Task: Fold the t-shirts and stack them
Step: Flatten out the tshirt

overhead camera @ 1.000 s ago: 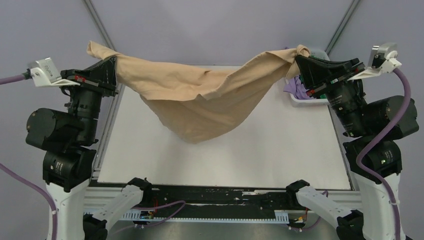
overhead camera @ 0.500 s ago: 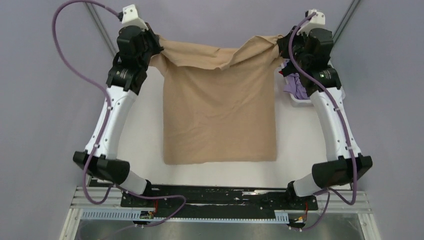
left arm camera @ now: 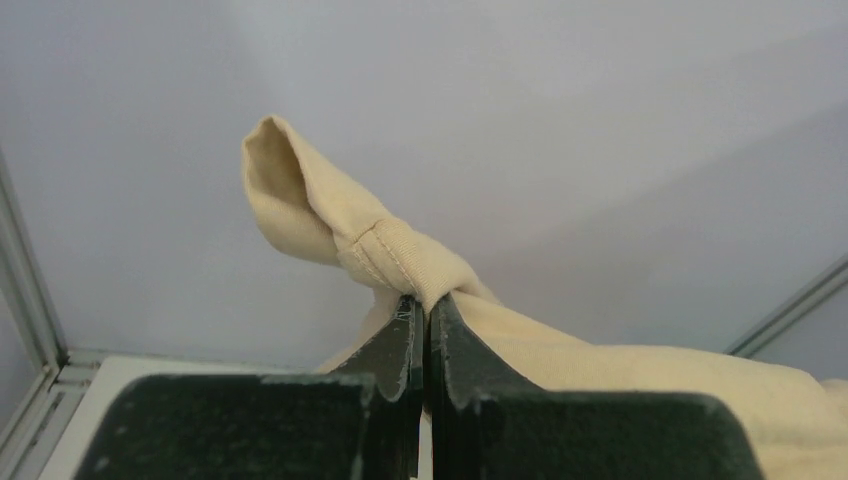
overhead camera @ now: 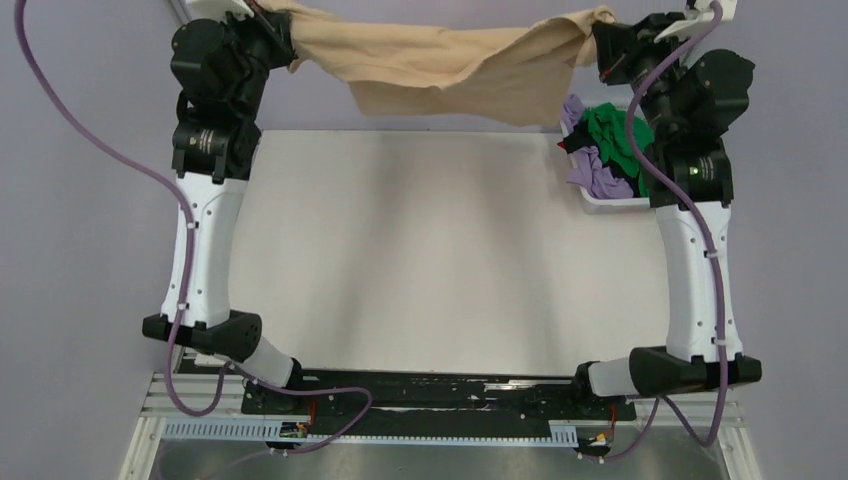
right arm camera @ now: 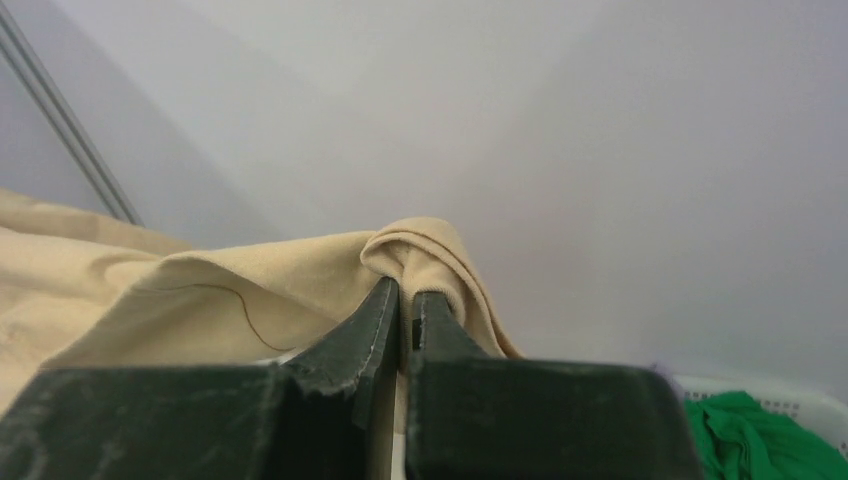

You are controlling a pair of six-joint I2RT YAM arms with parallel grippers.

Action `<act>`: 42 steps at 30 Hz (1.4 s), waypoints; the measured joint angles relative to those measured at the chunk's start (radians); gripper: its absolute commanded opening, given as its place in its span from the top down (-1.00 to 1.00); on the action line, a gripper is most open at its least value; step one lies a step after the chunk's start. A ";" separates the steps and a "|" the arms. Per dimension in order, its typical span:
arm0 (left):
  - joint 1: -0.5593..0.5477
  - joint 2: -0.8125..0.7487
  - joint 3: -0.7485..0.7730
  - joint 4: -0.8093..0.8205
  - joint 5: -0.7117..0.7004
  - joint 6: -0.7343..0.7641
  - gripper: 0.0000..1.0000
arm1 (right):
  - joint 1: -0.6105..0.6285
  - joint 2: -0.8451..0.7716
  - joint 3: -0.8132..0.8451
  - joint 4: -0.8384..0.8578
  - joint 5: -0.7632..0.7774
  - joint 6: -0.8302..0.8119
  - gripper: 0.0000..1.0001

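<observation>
The tan t-shirt [overhead camera: 450, 70] hangs stretched in the air beyond the table's far edge, held at both ends. My left gripper [overhead camera: 285, 28] is shut on its left corner. In the left wrist view the hem [left arm camera: 385, 250] bunches above the pinched left gripper [left arm camera: 422, 305]. At the top right, my right gripper [overhead camera: 600, 35] is shut on the other corner. The right wrist view shows cloth [right arm camera: 250, 290] folded over the tips of the right gripper [right arm camera: 405, 290]. Green [overhead camera: 615, 135], lilac [overhead camera: 590, 180] and black t-shirts lie crumpled in the basket.
A white basket [overhead camera: 610, 205] stands at the table's far right edge, just under my right forearm. The white table top [overhead camera: 430, 260] spreads between the two arms. Grey walls and frame rails close in behind.
Both arms have swung the tan t-shirt away: it hung spread over the table half a second ago and now hangs high past the far edge, off the table.
</observation>
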 measured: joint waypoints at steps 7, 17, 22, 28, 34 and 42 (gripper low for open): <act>0.005 -0.393 -0.744 0.187 -0.007 -0.003 0.82 | 0.000 -0.326 -0.612 0.012 -0.083 0.056 0.89; 0.005 -0.605 -1.614 0.081 -0.026 -0.225 -0.84 | 0.000 -0.478 -1.318 -0.320 -0.117 0.343 -0.22; 0.006 -0.655 -1.658 -0.105 -0.083 -0.320 -0.99 | 0.000 -0.478 -1.377 -0.492 -0.083 0.387 -1.00; 0.006 -0.777 -1.600 -0.176 -0.080 -0.342 -1.00 | 0.000 -0.478 -1.293 -0.531 -0.068 0.390 -1.00; -0.003 -0.754 -1.566 -0.106 0.067 -0.352 -1.00 | 0.024 -0.483 -1.229 -0.438 -0.098 0.363 -1.00; -0.120 -0.557 -1.665 0.085 0.232 -0.417 -1.00 | 0.167 -0.242 -1.182 -0.265 -0.118 0.344 -1.00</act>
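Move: Out in front and high up, both hands hold the t-shirt stretched between them. The middle of the table, where it is to be laid, is about 15 cm back, 22 cm right and 52 cm below the left hand; from the right hand it is some 12 cm back, 22 cm left and 52 cm down. The laundry basket stands roughly 9 cm ahead and 16 cm right of the right hand, nearly 50 cm lower. Swinging down about 50 cm and back some 20, both hands bring the t-shirt to the table together, wrists tipping from level to steeply down; near the tabletop the fingers open wide and let go. Both rise about 6 cm, then, still open, close in on each other over the shirt, sinking again, the right also coming forward. ##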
